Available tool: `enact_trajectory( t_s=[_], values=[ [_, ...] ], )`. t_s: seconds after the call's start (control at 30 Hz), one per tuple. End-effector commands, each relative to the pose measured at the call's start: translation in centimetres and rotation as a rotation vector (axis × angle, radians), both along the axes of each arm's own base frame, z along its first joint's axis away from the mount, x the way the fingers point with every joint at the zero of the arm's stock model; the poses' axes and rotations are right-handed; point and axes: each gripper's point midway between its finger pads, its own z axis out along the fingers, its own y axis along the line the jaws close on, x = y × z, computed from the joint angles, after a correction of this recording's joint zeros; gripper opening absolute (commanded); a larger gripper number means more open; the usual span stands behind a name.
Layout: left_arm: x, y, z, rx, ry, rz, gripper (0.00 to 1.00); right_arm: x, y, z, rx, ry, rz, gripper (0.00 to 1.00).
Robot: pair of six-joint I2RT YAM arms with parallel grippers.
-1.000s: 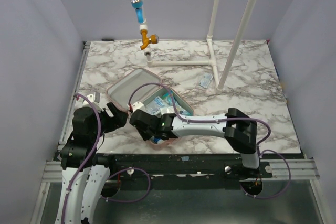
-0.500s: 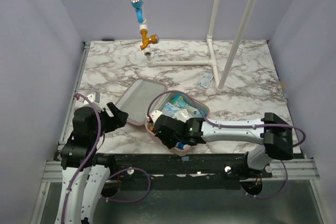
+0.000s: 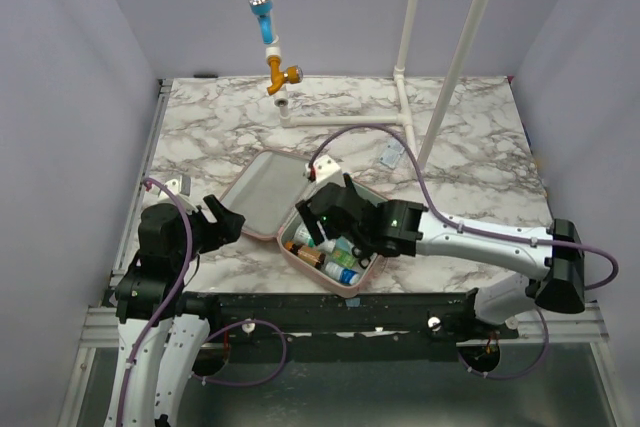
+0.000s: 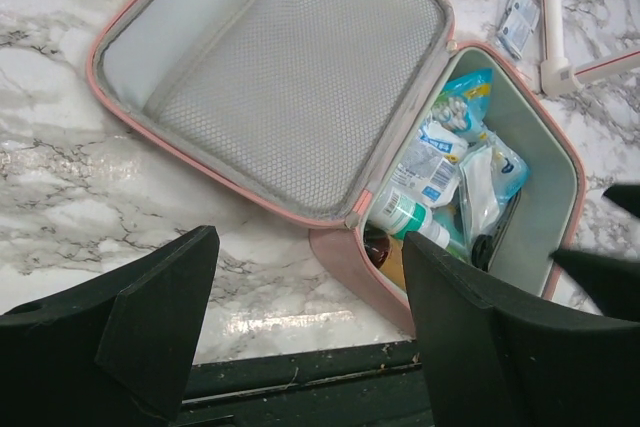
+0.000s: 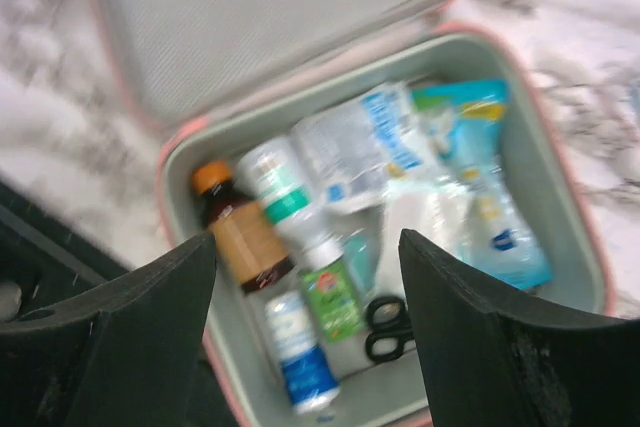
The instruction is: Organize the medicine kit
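The pink medicine kit [image 3: 262,192] lies open near the table's front edge, its grey mesh lid [image 4: 290,67] flat to the left of its base. In the base are a brown bottle [image 5: 240,237], a green-banded white bottle [image 5: 275,182], a green bottle [image 5: 332,295], a blue bottle [image 5: 300,355], black scissors [image 5: 385,332] and blue packets [image 5: 480,187]. Above the base hovers my right gripper [image 3: 308,225] [image 5: 310,337], open and holding nothing. My left gripper [image 3: 228,222] [image 4: 310,327] stands open just left of the kit, over the front edge, also holding nothing.
A loose blue packet [image 3: 392,155] [image 4: 518,22] lies on the marble behind the kit, beside a white pipe frame [image 3: 405,117]. A blue and brass fitting [image 3: 270,47] hangs at the back. The black front rail [image 4: 300,387] runs under my left gripper.
The kit's lid has stayed open. My right gripper has opened, let go and pulled back over the base. The left arm has stayed put.
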Motion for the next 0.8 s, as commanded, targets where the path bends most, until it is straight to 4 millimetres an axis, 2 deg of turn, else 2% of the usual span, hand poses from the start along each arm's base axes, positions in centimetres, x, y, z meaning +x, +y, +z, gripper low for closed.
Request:
enact_trajectory(
  t_s=[0.0,0.07,0.2,0.47,0.6,0.77],
  values=[
    [0.0,-0.4,0.1,-0.008,-0.006,-0.026,0.77,7.1,-3.6,1.3,-0.008,-0.091,-0.315,0.77],
    [0.0,-0.5,0.1,-0.009,-0.007,-0.028,0.77,9.7,-4.7,1.3,0.017,-0.096,-0.426,0.77],
    [0.0,-0.7,0.2,-0.016,-0.011,-0.041,0.77,14.3,-5.9,0.5,0.069,-0.080,-0.541,0.77],
    [-0.1,-1.1,0.5,-0.023,-0.028,-0.064,0.77,22.8,-7.1,-3.0,0.041,-0.020,-0.695,0.76],
    [-0.2,-1.2,0.5,-0.025,-0.032,-0.071,0.77,26.1,-8.1,-5.2,0.020,0.031,-0.763,0.75],
    [-0.2,-1.3,0.6,-0.027,-0.037,-0.082,0.77,29.0,-9.6,-7.2,-0.006,0.043,-0.837,0.75]
  ],
)
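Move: The foil packet on the bare table lies about 31 cm ahead of the open right hand, 17 cm to its right and 19 cm below. The pipe corner stands some 8 cm beyond the packet and 3 cm farther right. The open kit is under the right hand, about 4 cm ahead and 3 cm right, its lid roughly 16 cm ahead and 14 cm left. From the left hand the packet is some 31 cm ahead, 39 cm right. The open right hand sweeps about 27 cm forward from the kit towards the foil packet, turning 45 degrees clockwise. ##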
